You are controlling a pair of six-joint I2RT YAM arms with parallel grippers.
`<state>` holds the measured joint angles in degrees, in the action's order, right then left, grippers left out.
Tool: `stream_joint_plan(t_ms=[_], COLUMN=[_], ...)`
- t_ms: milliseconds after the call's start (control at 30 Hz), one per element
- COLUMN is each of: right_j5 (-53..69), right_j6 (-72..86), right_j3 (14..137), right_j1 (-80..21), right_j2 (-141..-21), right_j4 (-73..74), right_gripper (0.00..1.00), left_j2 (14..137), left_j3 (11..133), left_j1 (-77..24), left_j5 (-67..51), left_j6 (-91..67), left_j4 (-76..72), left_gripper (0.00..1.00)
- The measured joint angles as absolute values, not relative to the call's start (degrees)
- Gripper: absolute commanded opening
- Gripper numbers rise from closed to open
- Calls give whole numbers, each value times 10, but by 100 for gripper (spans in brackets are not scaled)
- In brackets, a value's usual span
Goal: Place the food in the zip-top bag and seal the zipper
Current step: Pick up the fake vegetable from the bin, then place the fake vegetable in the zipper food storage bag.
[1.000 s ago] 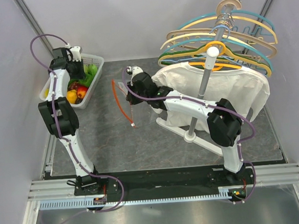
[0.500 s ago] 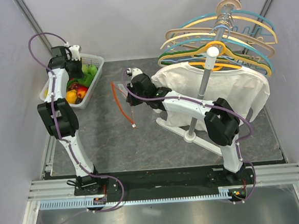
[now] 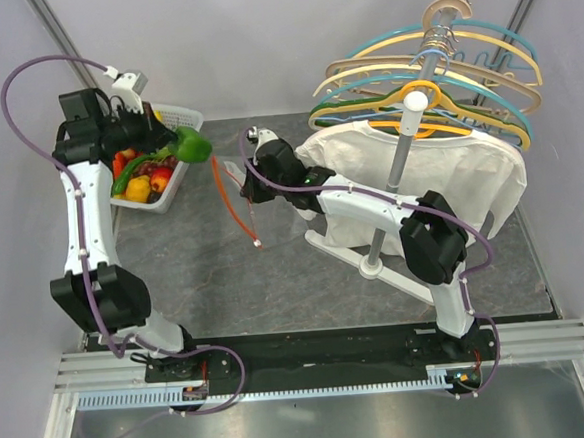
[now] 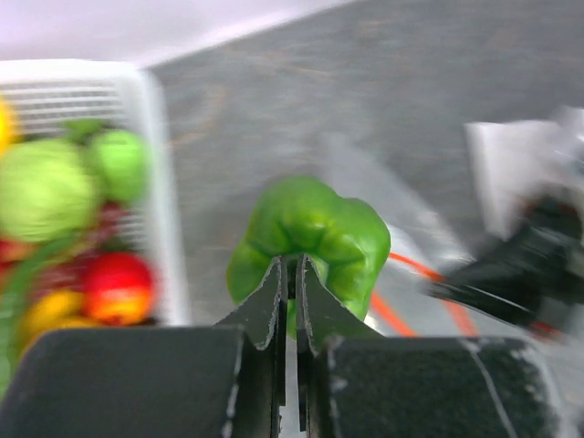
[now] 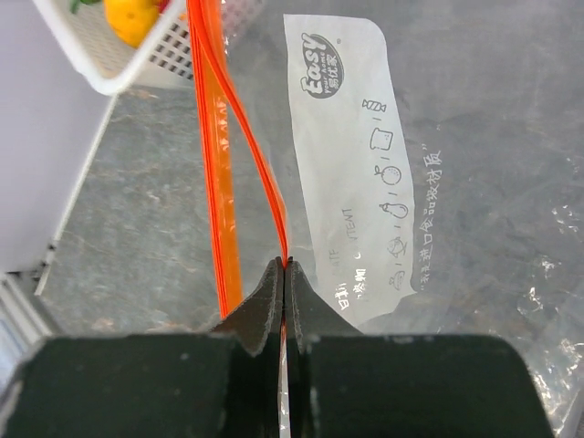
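My left gripper (image 4: pixel 294 265) is shut on the stem of a green pepper (image 4: pixel 310 233), one piece of the food, held in the air just right of the white basket (image 3: pixel 180 117). The top view shows the pepper (image 3: pixel 194 144) between the basket and the zip-top bag (image 5: pixel 456 210). The rest of the food (image 3: pixel 141 179) lies in the basket. My right gripper (image 5: pixel 285 266) is shut on one lip of the red-orange zipper (image 5: pixel 246 155) and holds it up, away from the other lip. The zipper (image 3: pixel 233 205) curves across the table left of the right gripper (image 3: pixel 252 187).
A rack of coloured hangers (image 3: pixel 433 79) with a white shirt (image 3: pixel 439 174) stands at the right, its pole base (image 3: pixel 371 266) on the table. The basket's corner (image 5: pixel 109 68) lies close to the bag's mouth. Grey walls close in left and back.
The left gripper closed on the green pepper in the basket, then the arm lifted and swung right, carrying it out toward the bag. The right arm barely moved.
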<state>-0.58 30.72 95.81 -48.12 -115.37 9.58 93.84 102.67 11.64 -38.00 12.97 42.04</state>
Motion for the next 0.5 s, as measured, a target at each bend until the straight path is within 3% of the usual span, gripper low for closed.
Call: stream_joint_plan(t_ms=[233, 500], right_j5=[16, 29], right_j6=[343, 369], right_j3=[985, 988], right_j1=[-481, -474], right_j2=[-1154, -1154], right_j4=[94, 94], right_gripper=[0, 0], left_j2=[858, 818], left_j3=[918, 844], left_j1=[114, 114], left_j5=[-511, -520], left_j6=[100, 97], left_j4=[447, 464], left_gripper=[2, 2])
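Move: The green pepper is already clear of the bin in the left fingers; the zip-top bag's slightly open mouth lies about 14 cm to that hand's right, 8 cm back and 15 cm below. The right fingers gripping its edge are some 17 cm right, 6 cm back and 14 cm below; the bin's middle is about 10 cm ahead, 17 cm left and 20 cm down. From the right hand, the mouth is roughly 3 cm left, 2 cm back and 2 cm lower. The pepper, still pinched in the shut left fingers, is drawn about 9 cm back and some 5 cm right, sinking a little late on, away from the bin towards the bag's mouth. The left wrist turns about 20 degrees, swinging clockwise and tipping down, while the right hand keeps its pinch on the bag and lifts that edge about 3 cm. ##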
